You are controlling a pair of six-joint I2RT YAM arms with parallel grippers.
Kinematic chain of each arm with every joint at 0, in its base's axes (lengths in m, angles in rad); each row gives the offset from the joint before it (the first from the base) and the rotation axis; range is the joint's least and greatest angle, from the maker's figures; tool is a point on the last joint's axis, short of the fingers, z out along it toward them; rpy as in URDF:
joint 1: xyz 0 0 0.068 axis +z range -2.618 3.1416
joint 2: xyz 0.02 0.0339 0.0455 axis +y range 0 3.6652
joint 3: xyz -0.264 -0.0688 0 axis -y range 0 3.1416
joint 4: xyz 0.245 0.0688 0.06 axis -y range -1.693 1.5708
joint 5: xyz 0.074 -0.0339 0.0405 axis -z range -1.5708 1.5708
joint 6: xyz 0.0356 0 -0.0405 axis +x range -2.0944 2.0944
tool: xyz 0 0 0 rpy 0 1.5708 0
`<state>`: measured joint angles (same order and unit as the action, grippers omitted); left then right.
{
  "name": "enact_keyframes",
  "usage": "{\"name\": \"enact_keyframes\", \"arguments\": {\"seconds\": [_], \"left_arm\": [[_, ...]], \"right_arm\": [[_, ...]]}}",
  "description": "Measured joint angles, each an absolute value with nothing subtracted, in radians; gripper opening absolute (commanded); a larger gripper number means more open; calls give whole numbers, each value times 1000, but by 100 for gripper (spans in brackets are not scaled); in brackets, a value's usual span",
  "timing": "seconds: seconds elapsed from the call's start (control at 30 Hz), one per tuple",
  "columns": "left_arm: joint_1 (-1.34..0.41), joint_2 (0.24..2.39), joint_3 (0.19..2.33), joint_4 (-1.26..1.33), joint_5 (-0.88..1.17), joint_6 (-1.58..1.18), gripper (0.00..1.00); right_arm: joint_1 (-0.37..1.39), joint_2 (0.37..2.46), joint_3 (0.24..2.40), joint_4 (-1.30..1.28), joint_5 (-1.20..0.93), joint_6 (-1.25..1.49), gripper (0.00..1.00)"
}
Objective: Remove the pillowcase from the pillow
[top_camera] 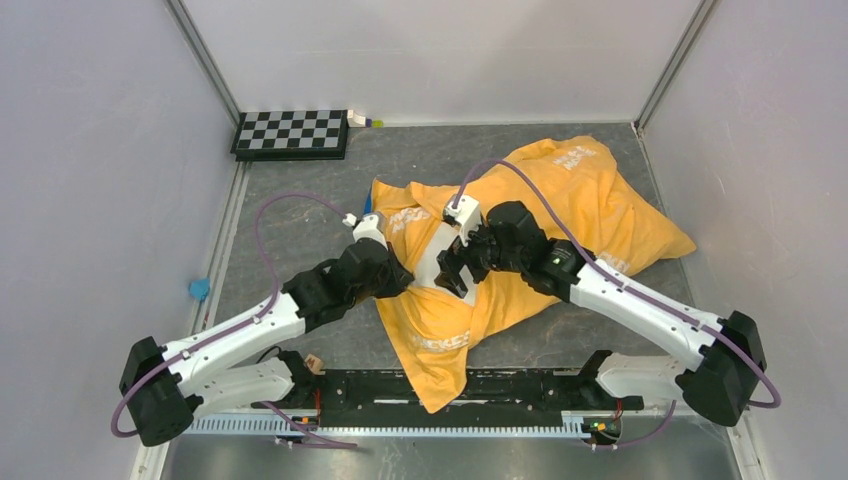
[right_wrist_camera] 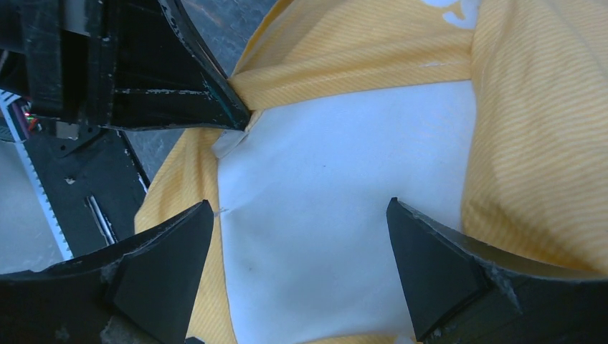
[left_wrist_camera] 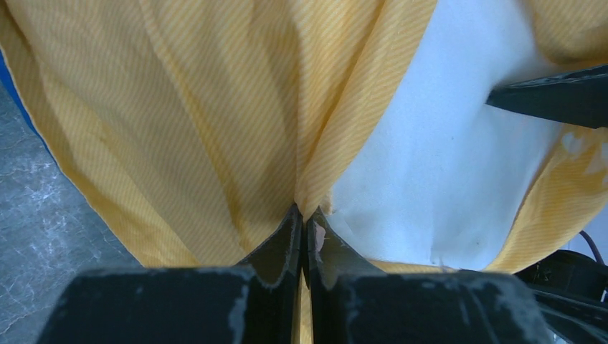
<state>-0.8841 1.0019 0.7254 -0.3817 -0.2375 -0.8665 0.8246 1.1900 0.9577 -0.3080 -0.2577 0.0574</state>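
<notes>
The orange-yellow pillowcase (top_camera: 580,210) lies crumpled across the middle and right of the table, white lettering up. Its opening shows a patch of the white pillow (top_camera: 434,256). My left gripper (top_camera: 408,278) is shut on a fold of the pillowcase (left_wrist_camera: 215,122) at the opening's edge, next to the bare pillow (left_wrist_camera: 444,158). My right gripper (top_camera: 456,270) is open, its fingertips (right_wrist_camera: 204,215) spread on either side of the exposed pillow (right_wrist_camera: 323,215), close above it. The pillowcase (right_wrist_camera: 530,143) frames the white patch. A blue edge (left_wrist_camera: 11,79) peeks out at the far left.
A black-and-white checkerboard (top_camera: 291,133) lies at the back left. A small blue object (top_camera: 199,289) sits at the left wall. A black rail (top_camera: 520,388) runs along the front edge under the pillowcase's hanging corner. Grey walls close in on the left, the back and the right.
</notes>
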Motion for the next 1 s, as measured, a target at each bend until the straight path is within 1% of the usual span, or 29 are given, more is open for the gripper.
{"name": "enact_keyframes", "arguments": {"seconds": [0.43, 0.63, 0.8, 0.83, 0.87, 0.9, 0.93, 0.97, 1.0], "left_arm": [[-882, 1032, 653, -260, -224, -878, 2], [-880, 1081, 635, -227, -209, -878, 2], [-878, 1085, 622, -208, -208, -878, 2], [-878, 1084, 619, -206, -208, -878, 2], [-878, 1084, 616, -206, -208, -878, 2], [-878, 1084, 615, -206, -209, -878, 2], [-878, 1084, 615, -207, -210, -878, 2], [-878, 1084, 615, -206, -212, -878, 2], [-878, 1084, 615, -207, -215, -878, 2]], "right_arm": [[897, 1308, 963, -315, 1, 143, 98], [933, 1365, 968, -316, 87, 153, 98], [965, 1414, 982, -333, 198, 149, 98], [970, 1422, 983, -337, 219, 148, 95], [977, 1430, 984, -341, 245, 146, 90], [981, 1434, 984, -344, 263, 144, 78], [984, 1435, 983, -346, 278, 142, 64], [986, 1434, 983, -348, 299, 140, 52], [987, 1432, 982, -350, 320, 141, 33]]}}
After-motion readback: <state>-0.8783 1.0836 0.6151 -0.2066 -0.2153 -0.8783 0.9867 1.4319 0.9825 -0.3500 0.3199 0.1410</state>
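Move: The bare white patch of the pillow is just ahead of the right hand, its middle about 4 cm farther out and roughly 9 cm below. The left gripper, already shut on the pillowcase's edge, is some 8 cm to the right hand's left, level with it and about 5 cm lower; the case's near flap hangs around 12 cm back, 3 cm left. From the left hand, the patch's middle is about 4 cm ahead, 8 cm right, 5 cm below. Down onto the bare patch of pillow goes the right hand, open, sinking about 8 cm and easing a few centimetres forward while its fingers tip steeper and swing some 20 degrees clockwise; at the end they begin closing, tips against the white cover. The left hand keeps its pinch on the case's edge and lowers it about 4 cm. ##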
